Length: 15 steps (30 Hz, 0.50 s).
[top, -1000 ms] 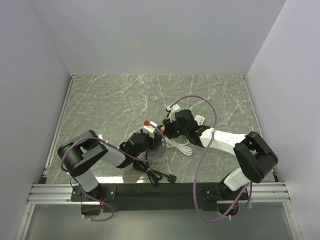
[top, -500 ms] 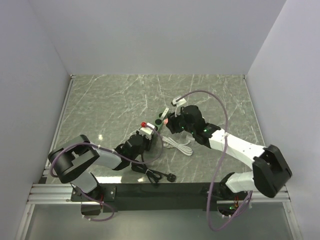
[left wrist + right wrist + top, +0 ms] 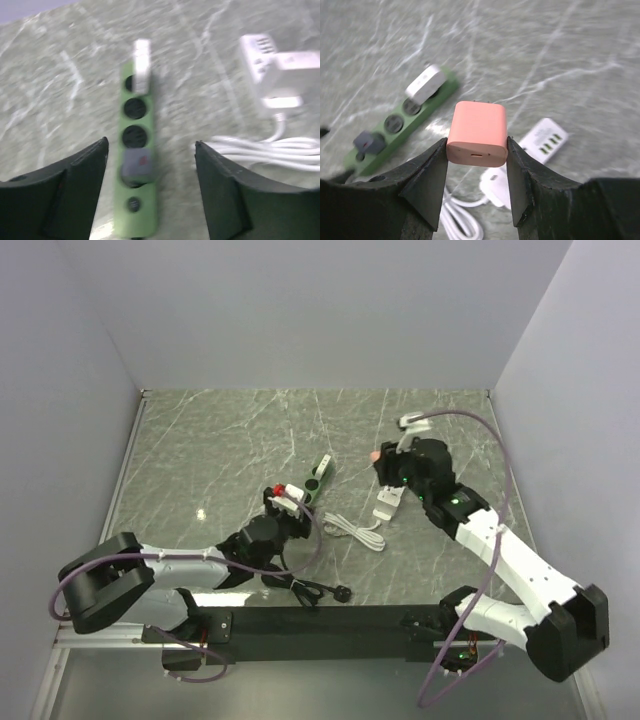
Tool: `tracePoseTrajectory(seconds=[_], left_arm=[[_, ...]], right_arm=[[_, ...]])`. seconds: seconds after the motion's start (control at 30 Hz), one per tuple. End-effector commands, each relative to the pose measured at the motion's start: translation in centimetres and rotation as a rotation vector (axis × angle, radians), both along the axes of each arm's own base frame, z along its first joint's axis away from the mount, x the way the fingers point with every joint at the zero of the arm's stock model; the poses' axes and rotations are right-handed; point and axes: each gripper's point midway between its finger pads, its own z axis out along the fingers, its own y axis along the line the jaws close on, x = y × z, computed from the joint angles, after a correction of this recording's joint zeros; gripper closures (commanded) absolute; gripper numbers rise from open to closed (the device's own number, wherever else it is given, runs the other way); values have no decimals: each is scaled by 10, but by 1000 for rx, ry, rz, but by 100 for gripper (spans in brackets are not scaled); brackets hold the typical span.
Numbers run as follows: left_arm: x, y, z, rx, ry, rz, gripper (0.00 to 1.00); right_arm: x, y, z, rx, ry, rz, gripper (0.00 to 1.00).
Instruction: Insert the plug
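Observation:
The plug [image 3: 477, 132] is a pink charger cube. My right gripper [image 3: 476, 145] is shut on its two sides and holds it above the table, seen from above as right gripper [image 3: 385, 462] with the plug [image 3: 374, 454]. A green power strip [image 3: 320, 473] lies left of it on the marble. In the left wrist view the power strip [image 3: 135, 200] carries a white plug [image 3: 142, 65] at its far end and a grey plug [image 3: 136, 165] nearer me. My left gripper [image 3: 150, 147] stands open just behind the strip's near end, not touching it.
A white USB hub [image 3: 388, 502] with a coiled white cable [image 3: 355, 532] lies between the two grippers, also the hub [image 3: 272, 70] at right in the left wrist view. A black cable and plug [image 3: 322, 591] lie near the front rail. Grey walls enclose the table on three sides.
My left gripper has opened, let go of the green strip and risen. The right arm has swung right and away with the pink plug, uncovering the strip.

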Motion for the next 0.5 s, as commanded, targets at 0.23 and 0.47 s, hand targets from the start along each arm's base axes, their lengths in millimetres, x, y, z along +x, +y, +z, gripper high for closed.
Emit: tracePoseTrajectory(seconds=[0.23,0.47], left_arm=[[-27,-137,6,19,-51,-257,15],[-17,-197,3,-14,-51,-320,1]], right_arm=[[-3,-69,16,55,-18,-246,100],[-11,-69,22,89,-43,-220,100]])
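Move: The white plug, a chunky block on the white USB strip, lies about 22 cm to the left hand's right, 3 cm ahead and 8 cm below. Just ahead of that hand sits the green power strip, its middle 7 cm forward and 3 cm right; the white cable coil lies 15 cm right and 2 cm back. From the right hand, which already holds the pink plug, the white plug is roughly 5 cm back, 2 cm right and 17 cm below. Left hand sweeps about 17 cm right towards the white plug, opening wide; right carries pink plug 7 cm right. ##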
